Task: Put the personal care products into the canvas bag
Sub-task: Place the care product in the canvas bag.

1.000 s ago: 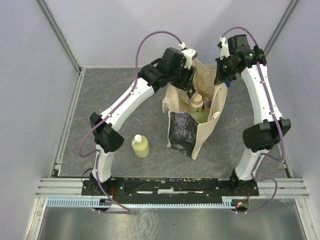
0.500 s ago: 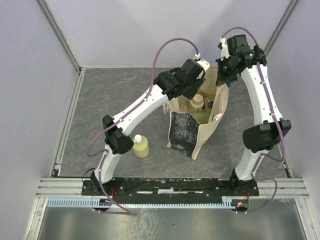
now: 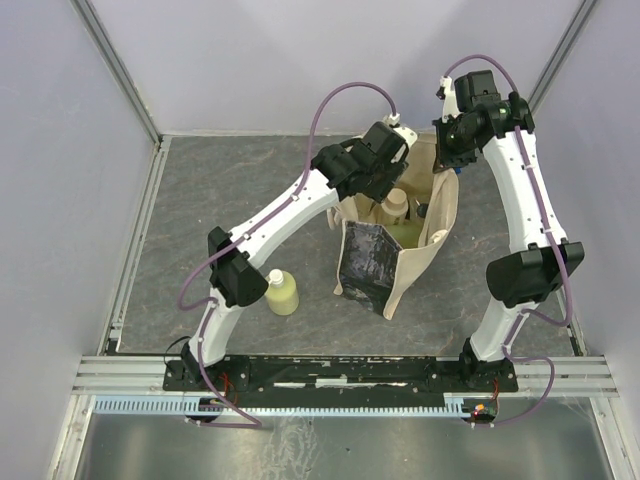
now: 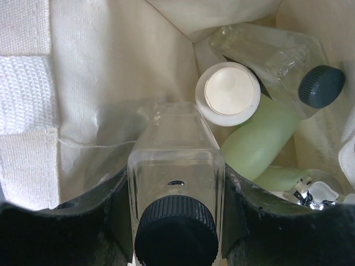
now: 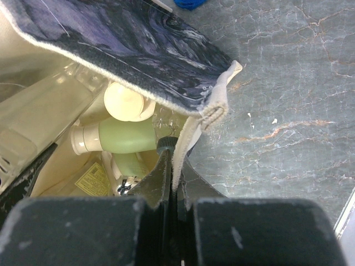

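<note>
The canvas bag (image 3: 415,262) stands open mid-table, its dark printed panel (image 3: 364,262) facing the front. My left gripper (image 3: 385,185) reaches down into its mouth, shut on a clear black-capped bottle (image 4: 176,177) held by its sides. Below it in the bag lie a beige jar (image 4: 227,91), another clear black-capped bottle (image 4: 277,55), a yellow-green bottle (image 4: 260,141) and a silvery bottle (image 4: 310,191). My right gripper (image 5: 176,158) is shut on the bag's rim (image 5: 213,113), holding it up at the far right (image 3: 445,150). One yellow-green bottle (image 3: 281,293) stands on the table left of the bag.
A blue cloth (image 5: 188,3) lies on the grey table behind the bag, a bit of it showing by the right gripper (image 3: 455,170). Metal rails (image 3: 135,240) border the table, and pale walls enclose it.
My left arm has gone down into the bag with the clear bottle. The right arm has held still.
</note>
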Controlling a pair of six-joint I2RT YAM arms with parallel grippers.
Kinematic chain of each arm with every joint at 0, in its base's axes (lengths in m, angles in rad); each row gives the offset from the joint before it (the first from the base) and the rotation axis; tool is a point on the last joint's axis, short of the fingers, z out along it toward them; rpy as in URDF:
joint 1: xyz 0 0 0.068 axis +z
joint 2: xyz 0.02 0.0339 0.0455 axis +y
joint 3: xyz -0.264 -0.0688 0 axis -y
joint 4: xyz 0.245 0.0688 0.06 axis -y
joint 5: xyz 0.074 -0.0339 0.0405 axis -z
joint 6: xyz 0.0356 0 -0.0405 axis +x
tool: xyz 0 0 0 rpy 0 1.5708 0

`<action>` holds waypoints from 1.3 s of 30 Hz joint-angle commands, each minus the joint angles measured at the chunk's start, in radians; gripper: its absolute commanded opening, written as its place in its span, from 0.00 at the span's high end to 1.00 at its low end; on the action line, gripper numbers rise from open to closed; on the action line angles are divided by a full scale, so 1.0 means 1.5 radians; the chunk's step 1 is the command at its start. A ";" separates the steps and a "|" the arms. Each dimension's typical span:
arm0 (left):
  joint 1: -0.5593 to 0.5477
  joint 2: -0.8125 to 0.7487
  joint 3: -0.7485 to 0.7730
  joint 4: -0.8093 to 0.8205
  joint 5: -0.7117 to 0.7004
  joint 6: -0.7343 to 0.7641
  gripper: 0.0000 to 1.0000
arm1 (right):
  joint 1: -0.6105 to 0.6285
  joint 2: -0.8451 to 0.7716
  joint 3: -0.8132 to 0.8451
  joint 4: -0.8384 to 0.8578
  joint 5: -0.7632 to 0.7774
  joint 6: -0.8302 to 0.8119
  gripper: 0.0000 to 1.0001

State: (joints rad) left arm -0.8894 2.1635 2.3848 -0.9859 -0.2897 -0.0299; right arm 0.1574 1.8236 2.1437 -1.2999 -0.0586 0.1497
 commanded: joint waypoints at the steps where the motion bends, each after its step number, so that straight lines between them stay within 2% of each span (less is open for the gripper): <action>1: 0.029 -0.016 0.015 0.074 0.035 0.001 0.97 | 0.002 -0.046 0.000 0.023 0.019 -0.012 1.00; 5: 0.039 -0.008 -0.003 0.074 0.070 -0.009 0.96 | 0.002 -0.045 0.000 0.010 0.029 -0.012 0.99; 14: 0.042 0.011 -0.037 0.073 0.133 -0.018 0.67 | 0.002 -0.050 -0.018 0.018 0.029 -0.005 1.00; 17: 0.042 0.009 -0.037 0.074 0.140 -0.019 0.48 | 0.002 -0.049 -0.022 0.022 0.027 -0.003 0.99; 20: 0.042 -0.005 -0.035 0.074 0.124 -0.019 0.24 | 0.002 -0.048 -0.023 0.024 0.027 -0.001 0.99; 21: 0.043 -0.012 -0.033 0.075 0.117 -0.019 0.12 | 0.002 -0.047 -0.023 0.024 0.028 -0.001 0.99; 22: 0.045 -0.020 -0.028 0.074 0.115 -0.019 0.07 | 0.002 -0.045 -0.022 0.024 0.028 -0.001 0.99; 31: 0.068 -0.114 -0.019 0.063 0.092 -0.057 0.03 | 0.002 -0.025 -0.017 0.038 0.012 -0.001 0.99; 36: 0.067 -0.221 -0.058 0.032 0.050 -0.093 0.02 | 0.001 -0.013 -0.012 0.032 0.036 -0.010 1.00; 39: 0.066 -0.308 -0.130 -0.026 0.016 -0.142 0.01 | 0.001 -0.018 -0.025 0.039 0.041 -0.016 0.99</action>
State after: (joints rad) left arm -0.7864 1.9022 2.2757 -0.9447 -0.1841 -0.1246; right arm 0.1612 1.8015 2.1048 -1.2953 -0.0380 0.1501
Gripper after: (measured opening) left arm 0.983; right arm 0.050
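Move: The left hand already has the clear bottle in the bag's mouth; the gap it is taken to lies almost straight below, roughly 10 cm down and 1 cm left. The cream-capped jar is about 1 cm ahead, 4 cm right and 10 cm below; the green bottle some 5 cm back, 5 cm right and 14 cm down. From the right hand, which pinches the rim, the gap is about 12 cm left, 3 cm back and 13 cm below. Keeping its grip on the clear bottle, the left hand lowers it some 5 to 6 cm into the bag beside the cream-capped jar, fingers tipping about 10 degrees further down. There the fingers spread wide and let go; the empty hand then speeds up about 15 cm and off to the left, out of the bag's mouth. The right fingers keep pinching the rim, nearly still. ##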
